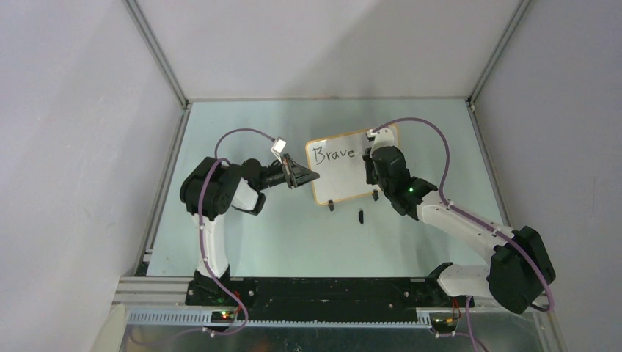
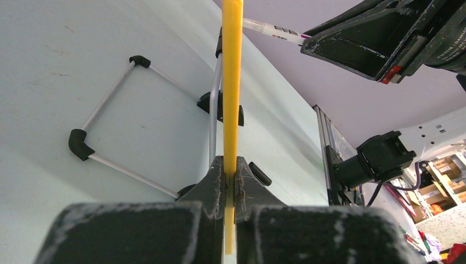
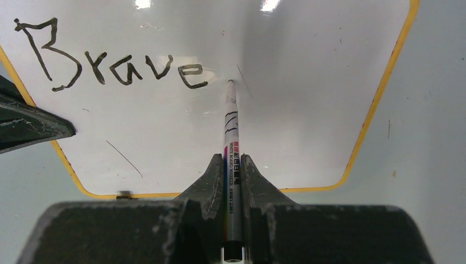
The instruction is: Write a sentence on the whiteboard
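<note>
The whiteboard (image 1: 343,183) stands tilted on its two black clip feet at mid-table, with a thin orange-yellow frame (image 2: 232,82). The sentence (image 3: 110,61) reads "Brave" in black across its upper left (image 1: 334,152). My left gripper (image 1: 304,177) is shut on the board's left edge; the frame runs between its jaws (image 2: 231,168). My right gripper (image 3: 231,162) is shut on a grey whiteboard marker (image 3: 231,132). The marker's tip sits at the board surface just right of the "e". From above, the right gripper (image 1: 371,163) hovers over the board's right half.
A small black marker cap (image 1: 361,215) lies on the table in front of the board. The board's wire stand (image 2: 110,126) shows behind it in the left wrist view. Grey enclosure walls ring the pale green table (image 1: 242,235).
</note>
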Action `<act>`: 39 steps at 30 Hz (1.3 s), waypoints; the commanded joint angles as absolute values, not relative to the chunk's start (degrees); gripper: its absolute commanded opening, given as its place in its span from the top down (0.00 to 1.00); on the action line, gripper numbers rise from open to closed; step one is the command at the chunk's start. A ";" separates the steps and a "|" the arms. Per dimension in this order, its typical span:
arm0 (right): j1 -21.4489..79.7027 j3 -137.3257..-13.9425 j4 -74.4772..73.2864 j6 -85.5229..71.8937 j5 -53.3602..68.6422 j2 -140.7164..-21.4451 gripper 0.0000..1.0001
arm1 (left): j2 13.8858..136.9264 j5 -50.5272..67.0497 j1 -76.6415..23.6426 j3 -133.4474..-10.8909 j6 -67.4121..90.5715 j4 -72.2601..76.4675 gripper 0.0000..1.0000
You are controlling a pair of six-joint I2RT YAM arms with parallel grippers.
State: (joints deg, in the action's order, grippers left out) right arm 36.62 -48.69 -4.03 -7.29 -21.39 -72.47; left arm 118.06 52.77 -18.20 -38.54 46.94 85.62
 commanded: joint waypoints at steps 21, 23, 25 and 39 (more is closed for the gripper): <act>36.86 -51.15 -5.75 -8.11 -18.27 -69.94 1.00 | 116.10 55.43 -18.17 -37.92 45.44 87.71 1.00; 36.95 -50.59 -5.44 -8.17 -18.70 -68.57 1.00 | 116.10 55.40 -18.15 -37.92 45.46 87.71 1.00; 37.11 -49.31 -4.08 -8.06 -18.40 -66.55 1.00 | 116.08 55.45 -18.12 -37.92 45.50 87.71 1.00; 38.99 -46.24 -0.12 -7.58 -16.70 -62.39 1.00 | 115.76 55.10 -18.11 -37.55 45.42 87.71 0.94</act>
State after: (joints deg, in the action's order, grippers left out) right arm 38.28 -46.68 -3.07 -7.90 -17.06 -62.19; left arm 118.06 52.82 -18.20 -38.52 46.92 85.62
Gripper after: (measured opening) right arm 0.121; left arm 0.037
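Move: Just right of the "e" of "Brave", the marker in the right hand already meets the whiteboard, at a spot about 5 cm ahead of that hand, 2 cm left and 4 cm below. The "e" stands about 2 cm left of that spot, level with it or a touch farther out; the board's right edge lies about 8 cm ahead of the hand and 8 cm to its right. From the left hand, gripping the board's left edge, the spot is some 5 cm ahead, 11 cm right and 3 cm higher. Drawing a tiny hook beside the "e", the right hand first takes the marker tip down and back a few millimetres with a slight drift right, then curls left and farther back. It then lifts the tip clear, going up about 5 cm and back some 2 cm while the wrist tips up and rolls roughly 10 degrees, with a last centimetre left. Its fingers keep the marker; the left hand holds the board's edge still. ##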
